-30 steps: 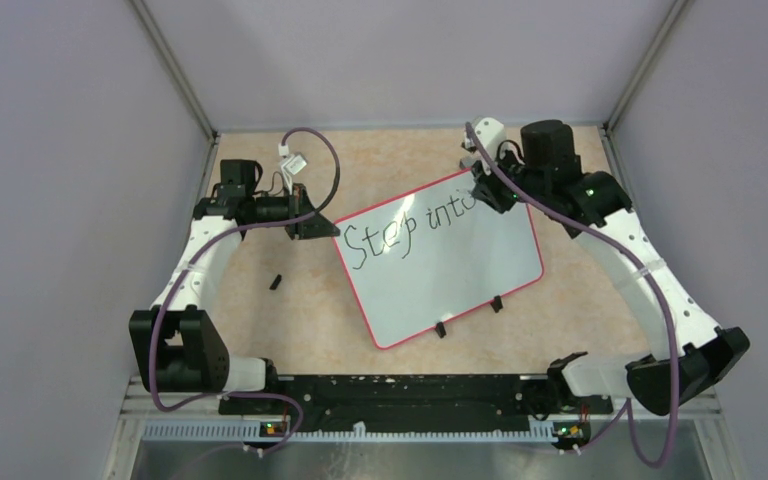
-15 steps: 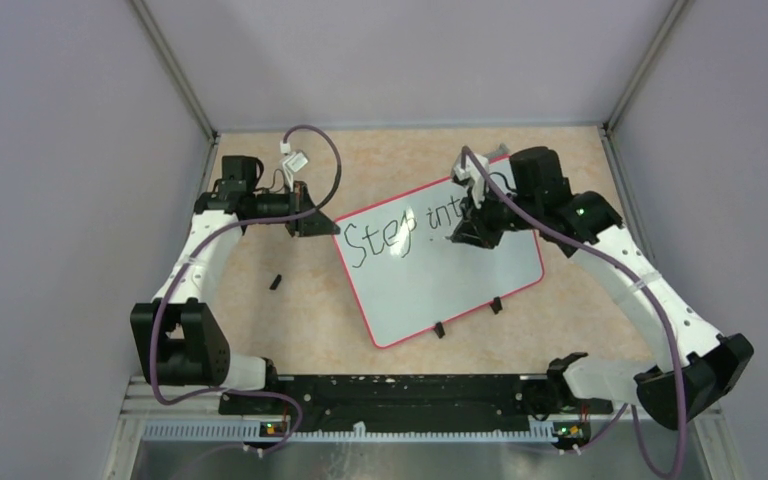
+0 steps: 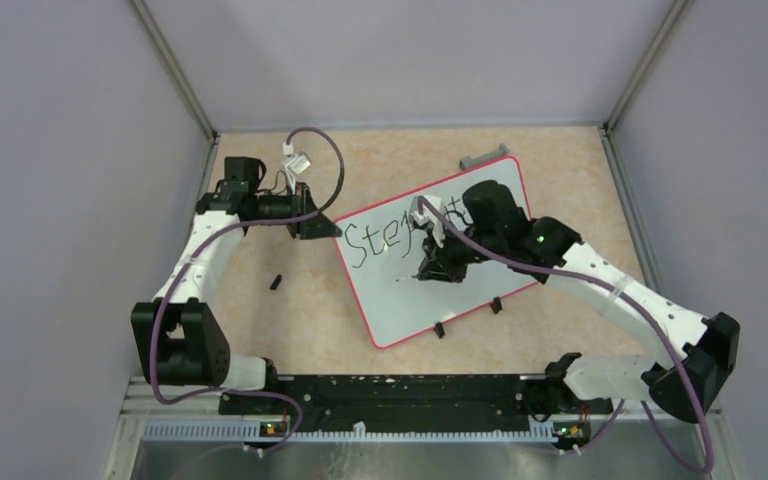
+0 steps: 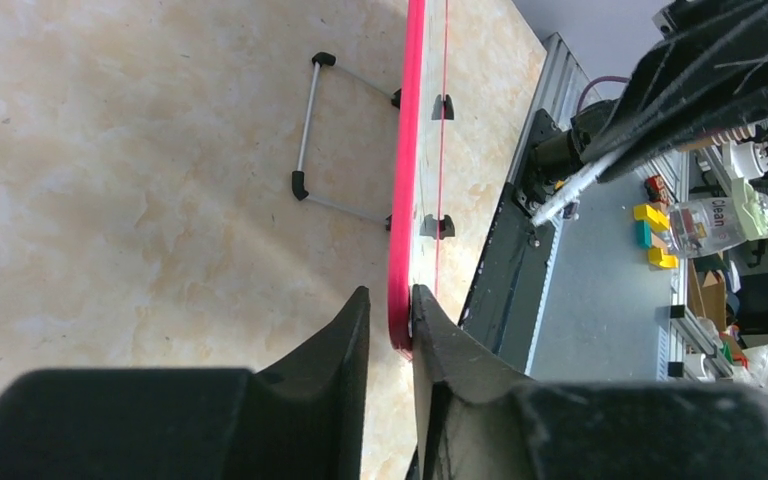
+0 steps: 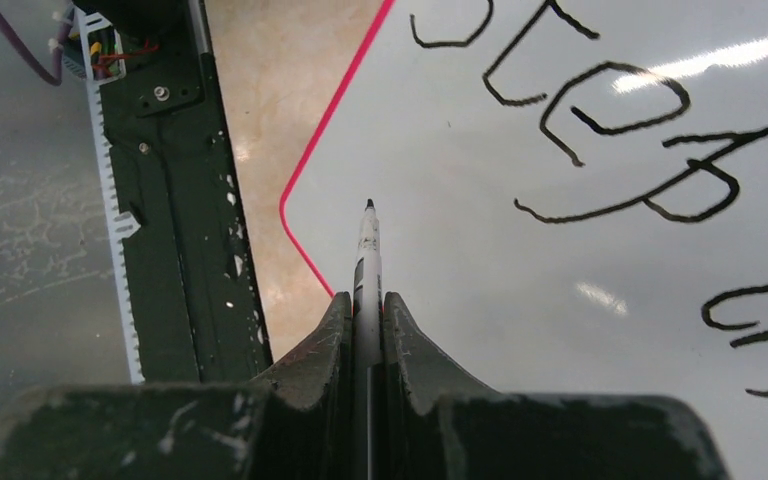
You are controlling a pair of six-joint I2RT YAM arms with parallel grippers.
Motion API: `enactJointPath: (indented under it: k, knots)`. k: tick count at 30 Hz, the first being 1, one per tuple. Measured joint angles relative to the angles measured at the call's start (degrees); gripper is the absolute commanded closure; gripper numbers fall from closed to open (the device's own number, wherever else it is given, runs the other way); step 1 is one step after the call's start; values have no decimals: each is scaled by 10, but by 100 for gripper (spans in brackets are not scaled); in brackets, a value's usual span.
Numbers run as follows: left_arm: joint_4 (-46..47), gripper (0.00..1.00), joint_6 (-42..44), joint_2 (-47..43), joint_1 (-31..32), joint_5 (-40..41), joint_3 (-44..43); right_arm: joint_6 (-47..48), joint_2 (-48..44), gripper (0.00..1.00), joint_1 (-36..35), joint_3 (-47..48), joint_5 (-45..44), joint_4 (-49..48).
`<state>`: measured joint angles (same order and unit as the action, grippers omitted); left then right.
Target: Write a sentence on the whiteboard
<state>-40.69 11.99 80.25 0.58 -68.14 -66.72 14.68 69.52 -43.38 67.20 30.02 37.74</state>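
The whiteboard [image 3: 485, 270] lies tilted on the table, its red rim [image 4: 412, 150] edge-on in the left wrist view. The sentence [image 3: 368, 242] starts with "Step"; my right arm covers the letters after it. In the right wrist view the lettering [image 5: 610, 130] runs across the whiteboard [image 5: 520, 300]. My right gripper [image 3: 430, 268] hovers over the board's middle, shut on a white marker [image 5: 368, 250] with its black tip pointing down at bare board. My left gripper [image 4: 390, 292] straddles the board's left corner, open, one finger against the rim and the other apart from it.
A small black cap [image 3: 275, 282] lies on the table left of the board. A grey bar [image 3: 484, 158] sits behind the board's far corner. Two black clips [image 3: 440, 328] mark the near edge. A wire stand [image 4: 305, 140] shows under the board. Walls close in on three sides.
My right arm swung from the board's far right corner leftward and nearer, marker in hand, now covering "into". My left jaws have opened from shut, with the rim now between them.
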Motion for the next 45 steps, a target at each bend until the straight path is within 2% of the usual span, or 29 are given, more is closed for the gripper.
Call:
enactJointPath:
  k: [5, 11, 23, 45]
  knots:
    - [2, 100, -7, 0, 0, -5, 5, -4, 8, 100, -68, -1, -50, -40]
    - [5, 100, -16, 0, 0, -10, 7, -3, 26, 100, -143, -23, -127, -93]
    - [23, 100, -38, 0, 0, -8, 13, -3, 73, 100, -188, -38, -202, -147]
    - [33, 100, -48, 0, 0, 1, 15, 7, 108, 100, -206, -38, -267, -169]
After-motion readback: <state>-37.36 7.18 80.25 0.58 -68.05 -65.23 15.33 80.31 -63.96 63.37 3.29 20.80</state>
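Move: For the right hand, holding the marker, the blank spot under "Step" lies about 11 cm left, level fore and aft, and some 8 cm below. The "S" is about 10 cm left and 4 cm ahead; the whiteboard's bottom-left corner is roughly 7 cm left and 11 cm back. The left hand has the whiteboard's upper-left corner between its slightly open fingers; the blank spot lies about 7 cm back, 4 cm right and 4 cm below it. Right hand brings marker about 8 cm left, 6 down onto the whiteboard; left fingers close on its corner. ##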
